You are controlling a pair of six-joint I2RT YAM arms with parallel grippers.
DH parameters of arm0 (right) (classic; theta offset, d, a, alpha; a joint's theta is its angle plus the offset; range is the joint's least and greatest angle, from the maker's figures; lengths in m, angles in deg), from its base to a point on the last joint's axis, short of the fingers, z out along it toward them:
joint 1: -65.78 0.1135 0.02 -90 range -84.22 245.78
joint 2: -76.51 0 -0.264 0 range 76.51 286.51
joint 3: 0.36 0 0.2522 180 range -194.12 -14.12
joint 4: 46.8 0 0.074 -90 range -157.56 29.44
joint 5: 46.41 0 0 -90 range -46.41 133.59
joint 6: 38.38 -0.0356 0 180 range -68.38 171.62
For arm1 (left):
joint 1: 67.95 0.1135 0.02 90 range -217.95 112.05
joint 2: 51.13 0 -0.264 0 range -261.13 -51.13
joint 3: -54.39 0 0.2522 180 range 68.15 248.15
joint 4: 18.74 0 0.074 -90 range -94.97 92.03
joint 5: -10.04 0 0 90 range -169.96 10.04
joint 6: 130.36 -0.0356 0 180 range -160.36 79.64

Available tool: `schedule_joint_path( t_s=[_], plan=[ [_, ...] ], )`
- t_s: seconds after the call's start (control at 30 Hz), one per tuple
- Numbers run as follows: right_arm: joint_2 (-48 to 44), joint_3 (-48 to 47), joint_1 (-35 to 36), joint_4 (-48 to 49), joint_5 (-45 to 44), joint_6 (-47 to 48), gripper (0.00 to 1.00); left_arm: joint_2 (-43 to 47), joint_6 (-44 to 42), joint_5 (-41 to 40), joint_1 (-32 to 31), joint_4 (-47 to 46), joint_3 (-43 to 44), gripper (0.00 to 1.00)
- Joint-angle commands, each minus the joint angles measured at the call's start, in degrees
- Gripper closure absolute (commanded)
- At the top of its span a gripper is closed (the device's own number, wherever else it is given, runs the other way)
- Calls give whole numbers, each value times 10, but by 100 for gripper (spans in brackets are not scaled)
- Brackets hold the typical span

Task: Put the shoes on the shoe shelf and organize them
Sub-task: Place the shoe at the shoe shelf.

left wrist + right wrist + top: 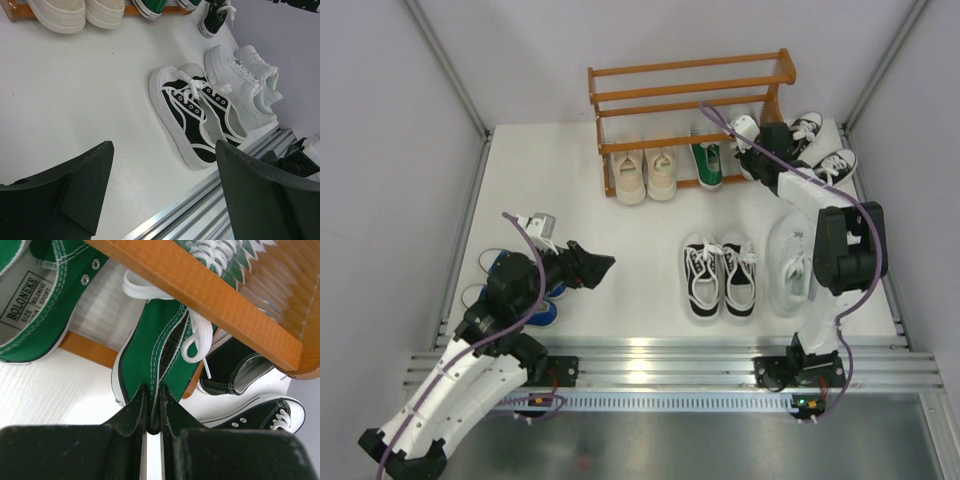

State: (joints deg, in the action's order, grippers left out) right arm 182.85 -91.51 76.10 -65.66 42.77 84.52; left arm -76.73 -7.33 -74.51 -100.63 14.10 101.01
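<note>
The orange-brown shoe shelf [690,88] stands at the back. On its lowest tier sit a beige pair [645,172] and one green shoe [708,160]. My right gripper [152,392] is shut on the heel of the second green shoe [155,347], which lies partly under a shelf bar [200,290], beside its mate [40,305]. In the top view the right gripper [752,150] is at the shelf's right end. My left gripper [603,266] hangs open and holds nothing, over the table left of a black-and-white pair [195,115]. The blue pair [510,285] lies mostly hidden under the left arm.
An all-white pair [790,262] lies right of the black-and-white pair [720,275]. Another black pair [820,148] sits beside the shelf's right post, close to my right gripper. The aluminium rail [210,200] runs along the near table edge. Walls close in both sides.
</note>
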Motion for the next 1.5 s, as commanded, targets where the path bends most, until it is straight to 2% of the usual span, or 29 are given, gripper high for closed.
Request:
schedule_joint_path(
  t_s=[0.0, 0.57, 1.23, 1.33, 1.37, 1.47],
  plan=[
    [0, -45, 7, 121, -23, -12, 100, 4, -3, -4, 3, -11, -8, 12],
    [41, -58, 37, 90, 23, -36, 100, 5, 7, 2, 3, -18, -12, 12],
    [54, -82, 63, 33, 26, -43, 100, 18, 19, 8, 3, -18, -19, 12],
    [58, -89, 64, 24, 20, -41, 92, 22, 21, 11, 3, -18, -20, 12],
    [59, -92, 64, 14, 16, -38, 82, 25, 22, 10, 3, -18, -21, 12],
    [57, -92, 64, 7, 11, -31, 66, 33, 25, 11, 3, -18, -23, 12]
  ],
)
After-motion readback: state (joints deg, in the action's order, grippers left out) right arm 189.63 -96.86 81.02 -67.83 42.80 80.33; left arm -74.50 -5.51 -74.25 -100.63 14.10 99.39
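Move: The right hand pinches the second green shoe by the heel, its toe already in the shelf's bottom tier. Its free spot there has its middle roughly 10 cm ahead, 5 cm left and 6 cm below the hand. The first green shoe stands about 12 cm left and 7 cm ahead, the shelf's right end panel some 7 cm right and 5 cm ahead, the near black shoe 16 cm right and 10 cm ahead. From the left hand the spot lies about 39 cm ahead and 37 cm right. Down about 3 cm with a touch of forward, then sideways to the left some 5 cm in all, the right hand carries the green shoe by its heel along the bottom tier, away from the end panel and towards the first green shoe. Its wrist hardly turns; only at the very end do the fingers start to part around the heel. ##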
